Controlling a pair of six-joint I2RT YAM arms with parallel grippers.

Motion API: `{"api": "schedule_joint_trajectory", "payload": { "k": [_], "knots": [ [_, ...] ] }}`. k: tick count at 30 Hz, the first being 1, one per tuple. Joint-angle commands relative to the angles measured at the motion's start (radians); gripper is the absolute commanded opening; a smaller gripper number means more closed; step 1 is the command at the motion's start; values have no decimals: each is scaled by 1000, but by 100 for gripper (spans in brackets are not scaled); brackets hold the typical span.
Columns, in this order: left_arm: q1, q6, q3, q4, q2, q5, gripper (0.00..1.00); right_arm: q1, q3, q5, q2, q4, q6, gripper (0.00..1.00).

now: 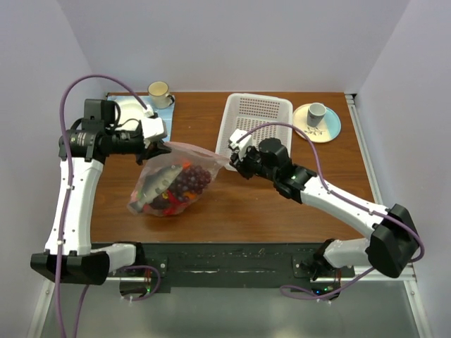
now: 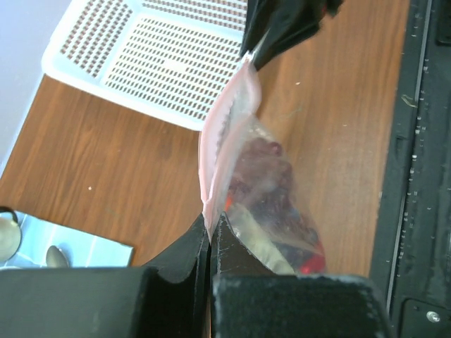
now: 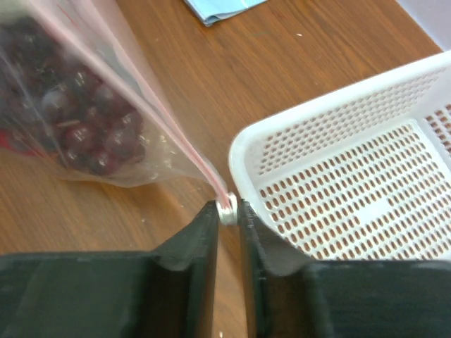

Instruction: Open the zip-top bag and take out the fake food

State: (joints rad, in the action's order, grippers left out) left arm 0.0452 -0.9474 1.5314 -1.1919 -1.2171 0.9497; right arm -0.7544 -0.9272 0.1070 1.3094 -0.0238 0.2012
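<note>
The clear zip-top bag (image 1: 173, 183) hangs stretched between my two grippers above the table, its pink zip strip (image 2: 218, 141) on top. Inside it I see fake food: dark purple grapes (image 1: 192, 179), a grey-green piece (image 1: 156, 182) and red bits (image 2: 313, 264). My left gripper (image 1: 161, 146) is shut on the bag's left top corner (image 2: 209, 227). My right gripper (image 1: 232, 160) is slightly open around the white zip slider (image 3: 227, 209) at the bag's right end, next to the basket's rim.
A white perforated basket (image 1: 257, 120) stands behind the right gripper. A cup on a light plate (image 1: 317, 121) is at the back right. A cup (image 1: 159, 90) and a plate on a blue cloth are at the back left.
</note>
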Motion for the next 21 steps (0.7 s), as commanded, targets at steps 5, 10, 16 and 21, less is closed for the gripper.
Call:
{"api": "schedule_joint_trajectory", "payload": {
  "k": [5,10,16,21],
  "knots": [
    [-45,-123,-49,-15,-25,129,0,23,-83,-29,-85,68,-91,81],
    [-45,-182,-108,-64,-24,156,0,23,-212,28,-43,41,-100,91],
    [-45,-209,-99,-103,-19,158,0,23,-265,140,51,-16,-134,89],
    [-45,-211,-97,-104,-18,161,0,21,-266,194,100,-34,-158,85]
  ]
}}
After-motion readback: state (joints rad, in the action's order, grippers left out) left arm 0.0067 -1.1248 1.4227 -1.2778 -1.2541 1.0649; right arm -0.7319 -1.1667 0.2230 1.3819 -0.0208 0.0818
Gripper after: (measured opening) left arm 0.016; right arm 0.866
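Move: Pinched between the right fingertips is the bag's slider end. The grapes in the bag are about 11 cm to that hand's left, 3 cm back and 7 cm lower; the white basket's middle lies some 17 cm ahead, 6 cm right and 17 cm below. From the left hand, which holds the mouth's other end, the slider end is about 16 cm to the right, 5 cm ahead and 11 cm lower. Opening wide, the right fingers let go of the slider end, easing slightly right before the hand rises about 10 cm clear of it. It then swings some 5 cm back left over the bag's free end, dipping a little at the last, fingers tipped up about ten degrees. The left hand keeps its pinch and, after a brief nudge forward, sinks nearly 4 cm and eases back. ##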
